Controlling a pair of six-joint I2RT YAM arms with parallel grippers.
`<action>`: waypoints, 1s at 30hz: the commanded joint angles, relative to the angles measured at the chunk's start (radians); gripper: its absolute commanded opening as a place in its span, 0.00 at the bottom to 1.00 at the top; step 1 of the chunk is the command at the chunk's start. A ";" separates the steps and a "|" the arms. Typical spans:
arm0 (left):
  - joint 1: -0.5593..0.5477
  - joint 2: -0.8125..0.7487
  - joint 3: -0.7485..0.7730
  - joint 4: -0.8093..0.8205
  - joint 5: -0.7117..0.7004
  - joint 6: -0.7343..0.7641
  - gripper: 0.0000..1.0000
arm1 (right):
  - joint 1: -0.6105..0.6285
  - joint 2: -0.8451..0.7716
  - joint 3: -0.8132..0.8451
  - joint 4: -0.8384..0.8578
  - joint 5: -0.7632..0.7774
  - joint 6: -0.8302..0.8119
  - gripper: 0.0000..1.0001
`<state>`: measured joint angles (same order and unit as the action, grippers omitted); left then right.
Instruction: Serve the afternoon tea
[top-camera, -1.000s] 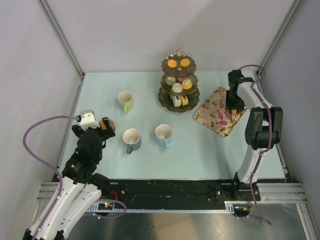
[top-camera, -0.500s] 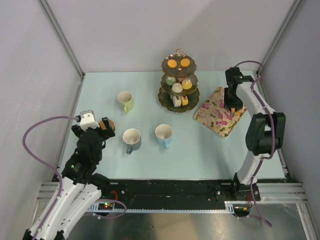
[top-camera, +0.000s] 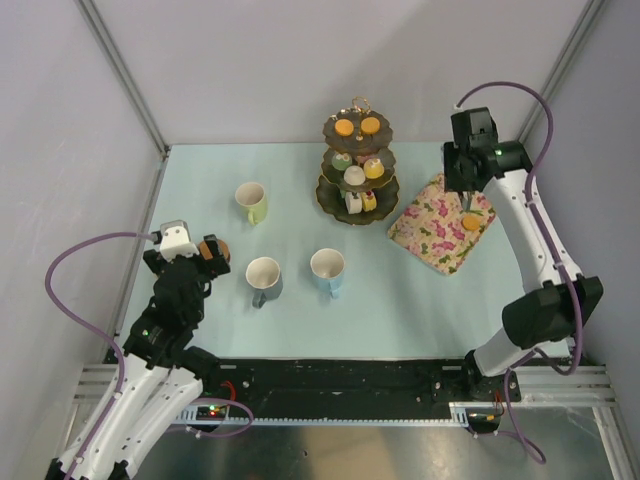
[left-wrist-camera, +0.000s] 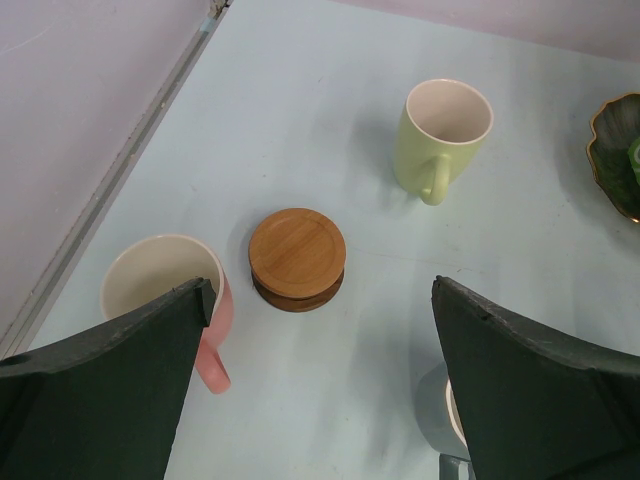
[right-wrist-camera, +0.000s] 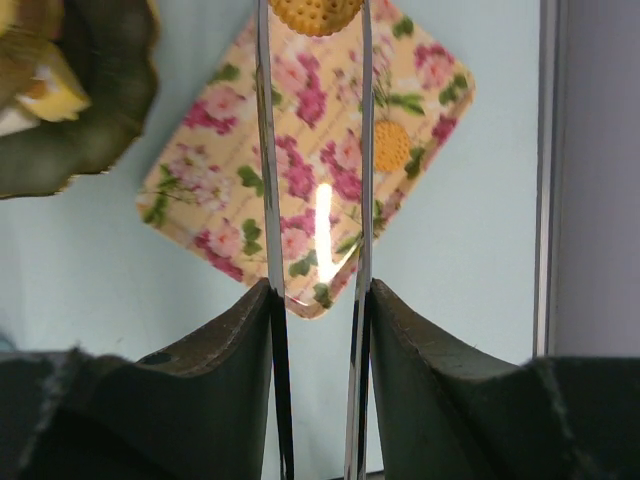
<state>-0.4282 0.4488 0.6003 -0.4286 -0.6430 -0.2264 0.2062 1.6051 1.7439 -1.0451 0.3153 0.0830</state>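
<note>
My right gripper (right-wrist-camera: 318, 290) (top-camera: 466, 170) is shut on a pair of thin metal tongs (right-wrist-camera: 268, 150), held high over the floral tray (right-wrist-camera: 220, 160) (top-camera: 430, 235). A round orange cake (right-wrist-camera: 315, 10) sits between the tong tips. A second orange cake (right-wrist-camera: 392, 145) lies on the tray. The three-tier stand (top-camera: 358, 165) carries several small cakes. My left gripper (left-wrist-camera: 325, 295) (top-camera: 205, 255) hangs open above the table near a stack of brown coasters (left-wrist-camera: 297, 255). The pink mug (left-wrist-camera: 160, 285) is to its left and the yellow-green mug (left-wrist-camera: 445, 135) stands further back. The pink mug is hidden in the top view.
The grey mug (top-camera: 264, 278) and blue mug (top-camera: 328, 270) stand side by side in front of the stand. The yellow-green mug (top-camera: 251, 202) is left of the stand. Metal frame posts and walls enclose the table on both sides.
My right arm has risen and drawn back above the tray with the tongs, whose blades closed a little. The left arm and the mugs have not moved.
</note>
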 joint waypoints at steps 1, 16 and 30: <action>-0.006 -0.001 -0.007 0.032 0.000 0.016 0.98 | 0.090 -0.091 0.106 0.002 0.024 -0.054 0.41; -0.006 -0.009 -0.007 0.032 0.000 0.016 0.98 | 0.336 -0.099 0.259 0.060 -0.053 -0.134 0.43; -0.007 -0.020 -0.007 0.032 -0.005 0.018 0.98 | 0.379 0.034 0.325 0.086 -0.101 -0.138 0.43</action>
<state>-0.4282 0.4366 0.6003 -0.4282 -0.6430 -0.2264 0.5762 1.6211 2.0003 -1.0122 0.2375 -0.0414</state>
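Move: The right hand keeps its grip on the metal tongs, with an orange macaron at their tips. The top tier of the cake stand lies about 23 cm to its left, 6 cm ahead and slightly below hand height. Two orange macarons already sit there, about 3 cm either side of the tier's middle; the middle tier is some 9 cm beneath it. From the idle left hand, the top tier is about 20 cm ahead and 40 cm right, roughly level. Still pinching the orange macaron in the tongs, the right hand sweeps about 16 cm left from over the floral mat towards the stand's top tier. It arcs up some 12 cm, then sinks nearly 3 cm; the wrist turns about 30 degrees counter-clockwise and lifts the tips before starting to lower them, with the grip unchanged. ##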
